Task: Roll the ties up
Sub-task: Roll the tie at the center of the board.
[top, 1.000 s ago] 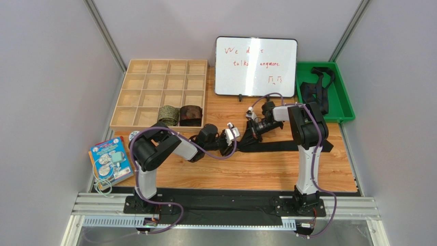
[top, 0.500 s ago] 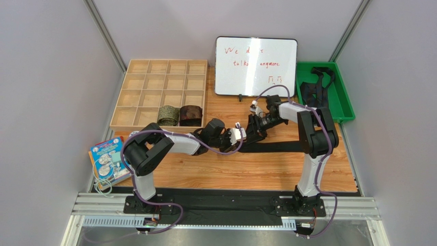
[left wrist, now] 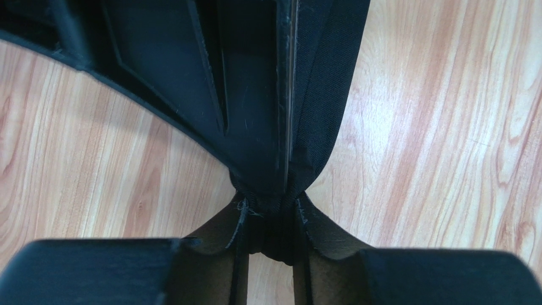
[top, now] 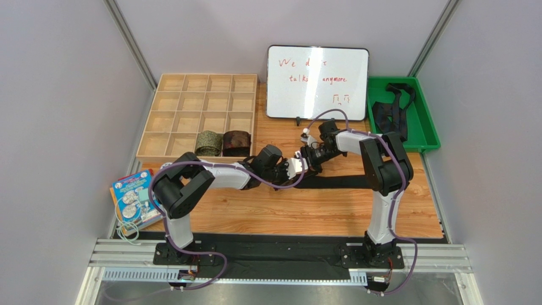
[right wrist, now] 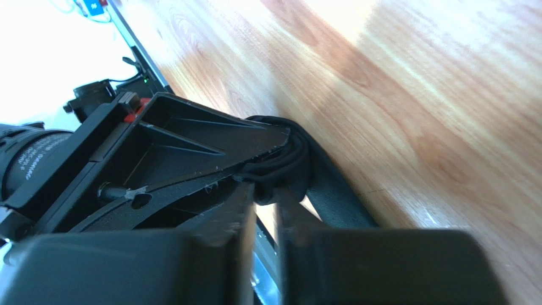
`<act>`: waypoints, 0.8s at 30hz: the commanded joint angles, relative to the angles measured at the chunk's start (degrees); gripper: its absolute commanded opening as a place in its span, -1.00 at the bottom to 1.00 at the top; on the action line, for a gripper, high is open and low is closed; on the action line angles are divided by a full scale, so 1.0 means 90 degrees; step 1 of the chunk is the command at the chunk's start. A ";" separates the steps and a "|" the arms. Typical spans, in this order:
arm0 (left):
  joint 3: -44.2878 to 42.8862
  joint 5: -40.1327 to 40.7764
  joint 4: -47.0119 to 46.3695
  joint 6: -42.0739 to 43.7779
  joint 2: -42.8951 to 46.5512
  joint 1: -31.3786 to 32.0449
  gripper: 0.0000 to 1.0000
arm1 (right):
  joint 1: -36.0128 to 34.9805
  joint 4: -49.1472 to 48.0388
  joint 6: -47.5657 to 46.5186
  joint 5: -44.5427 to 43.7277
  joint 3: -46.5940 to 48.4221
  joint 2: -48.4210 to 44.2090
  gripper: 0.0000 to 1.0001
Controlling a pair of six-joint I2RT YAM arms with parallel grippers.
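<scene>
A black tie point(top: 356, 182) lies as a flat strip across the wooden table, its left end lifted between both grippers. My left gripper point(top: 299, 166) reaches in from the left and is shut on that bunched end point(left wrist: 270, 219). Black tie fabric point(left wrist: 318, 101) runs up past the right gripper's body. My right gripper point(top: 310, 154) comes in from behind and is shut on the same folded end point(right wrist: 286, 168), close against the left gripper. The strip point(right wrist: 337, 197) trails away over the wood. An olive-green rolled tie point(top: 208, 142) and a reddish-brown rolled tie point(top: 236, 142) sit in the box.
The wooden compartment box point(top: 191, 101) stands at the back left. A whiteboard point(top: 317, 81) stands behind the grippers. A green tray point(top: 427, 130) at the back right holds more black ties point(top: 391, 108). A book point(top: 135, 198) lies at the table's left edge.
The left arm has stretched right and its jaws have narrowed onto the tie's end. The right gripper has shifted left, reopened, then closed on the same end.
</scene>
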State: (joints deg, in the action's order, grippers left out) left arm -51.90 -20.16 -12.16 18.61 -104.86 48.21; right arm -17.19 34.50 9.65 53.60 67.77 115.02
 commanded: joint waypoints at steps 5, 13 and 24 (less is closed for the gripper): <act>0.0189 -0.0054 0.0494 -0.0434 0.0137 -0.0063 0.11 | 0.0054 -0.0289 -0.0007 -0.0507 -0.0283 0.0276 -1.00; 0.0786 -0.0183 -0.0475 -0.1599 0.1766 -0.0581 0.99 | 0.0377 0.0141 -0.0242 -0.0419 -0.0303 0.0589 -1.00; 0.1432 -0.1382 -0.0350 -0.1346 0.3235 -0.0522 0.99 | 0.0445 0.0902 -0.0652 -0.0682 0.0429 0.1253 -1.00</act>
State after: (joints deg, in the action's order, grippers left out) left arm -37.60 -25.21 -19.44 4.89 -70.72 42.81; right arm -13.26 40.36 6.44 56.69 70.28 121.97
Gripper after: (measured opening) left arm 0.993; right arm 0.007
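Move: The part-rolled black tie is between the left fingertips, its roll about at that hand's point; from the right hand's point the roll lies about 1 cm left, 1 cm back and 1 cm down. The middle of the flat strip still to be rolled is some 16 cm to the left hand's right, level fore and aft and 1 cm lower. In the wooden tray, the brown tie roll lies about 12 cm ahead and 18 cm left of the left hand, the green tie roll about 26 cm left and as far ahead. The left hand opens wide off the roll, first slipping about 4 cm left and then climbing some 16 cm clear of the tie, its downward, rightward-pointing fingers tipping up about 25 degrees towards level. Meanwhile the right fingers shut fully on the tie just right of the roll and the hand sinks about 2 cm and shifts 2 cm right, keeping its pinch and tilting slightly. ##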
